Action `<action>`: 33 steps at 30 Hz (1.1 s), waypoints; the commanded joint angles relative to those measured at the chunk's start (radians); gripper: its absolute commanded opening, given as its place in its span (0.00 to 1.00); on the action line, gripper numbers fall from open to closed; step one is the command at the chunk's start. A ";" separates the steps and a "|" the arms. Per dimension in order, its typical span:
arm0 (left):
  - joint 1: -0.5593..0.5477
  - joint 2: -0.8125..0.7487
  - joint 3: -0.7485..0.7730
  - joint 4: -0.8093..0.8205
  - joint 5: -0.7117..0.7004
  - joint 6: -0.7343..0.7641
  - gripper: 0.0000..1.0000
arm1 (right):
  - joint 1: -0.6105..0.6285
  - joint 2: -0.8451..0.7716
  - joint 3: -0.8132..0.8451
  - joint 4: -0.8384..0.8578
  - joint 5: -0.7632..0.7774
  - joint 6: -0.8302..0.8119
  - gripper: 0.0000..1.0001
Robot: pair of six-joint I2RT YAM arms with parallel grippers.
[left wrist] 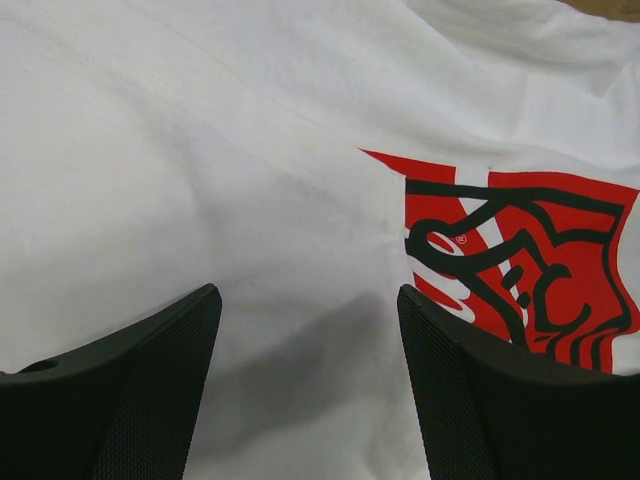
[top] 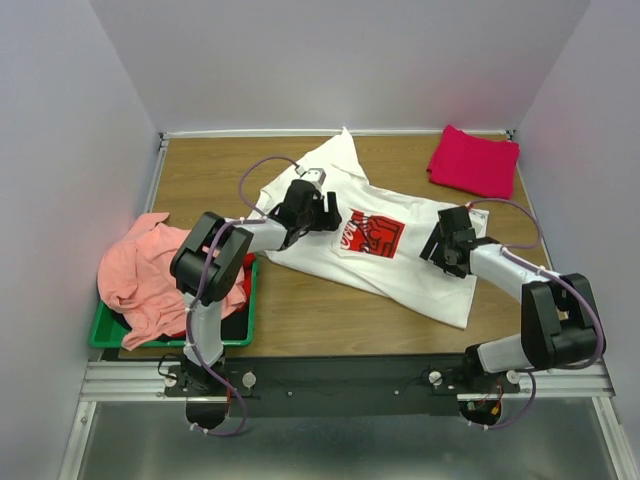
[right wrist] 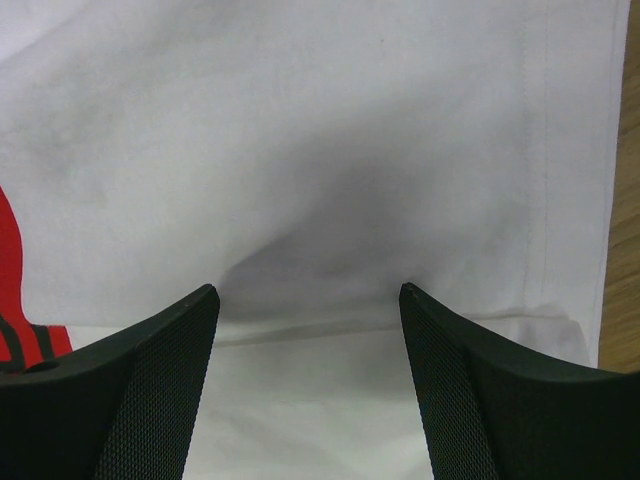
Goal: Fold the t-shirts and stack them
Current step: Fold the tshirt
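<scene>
The large white t-shirt (top: 400,270) with a red-and-white chest print (top: 372,235) lies spread on the table's middle. My left gripper (top: 328,212) hovers open over its left part, beside the print; in the left wrist view the gripper (left wrist: 308,295) has its jaws wide apart over white cloth (left wrist: 200,150), with the print (left wrist: 530,260) at right. My right gripper (top: 438,246) is open over the shirt's right part; the right wrist view shows the gripper (right wrist: 308,290) above a fold in the cloth (right wrist: 300,150). A folded magenta-red tee (top: 473,160) lies at the back right. A salmon-pink tee (top: 150,275) is heaped at left.
A green plastic bin (top: 236,328) stands at the near left under the salmon-pink tee, with a bit of red cloth (top: 247,265) at its right edge. Grey walls enclose the table on three sides. Bare wood (top: 320,315) shows in front of the white shirt.
</scene>
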 commanded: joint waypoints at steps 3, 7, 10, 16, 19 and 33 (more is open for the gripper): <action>0.008 -0.043 -0.091 -0.010 -0.042 -0.020 0.80 | 0.004 -0.045 -0.071 -0.084 0.005 0.065 0.80; 0.008 -0.078 -0.149 0.022 -0.045 -0.035 0.80 | 0.005 -0.098 -0.095 -0.111 -0.001 0.080 0.80; 0.008 -0.101 -0.192 0.037 -0.048 -0.047 0.80 | 0.005 -0.136 -0.098 -0.127 -0.013 0.086 0.80; 0.007 -0.145 -0.225 0.048 -0.033 -0.052 0.80 | 0.007 -0.161 -0.057 -0.148 -0.001 0.064 0.80; 0.007 -0.179 -0.214 0.043 -0.010 -0.049 0.80 | 0.005 -0.148 0.007 -0.154 0.037 0.036 0.80; 0.096 -0.138 0.225 -0.144 0.042 0.093 0.82 | -0.192 0.152 0.458 -0.119 0.056 -0.122 0.83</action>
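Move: Both open grippers are low on the white t-shirt. The right hand has the t-shirt's far right corner about 15 cm ahead and 14 cm to its right, the near right corner some 19 cm back and 3 cm to the right, and the folded pink shirt roughly 29 cm ahead and 15 cm right. From the left hand, the far sleeve is about 20 cm ahead and 4 cm right; the red print is 5 cm back and 11 cm right. All lie a few centimetres below. Back towards the base first, both hands drag their open fingertips level over the t-shirt for about 4 cm, the left also drifting to its left. Then they lift off and go up and forward: the left mostly up, some 12 cm, with its fingers tipping upward about 10 degrees; the right about 12 cm forward and 9 up, veering right towards the far right corner. Fingers stay wide open. ##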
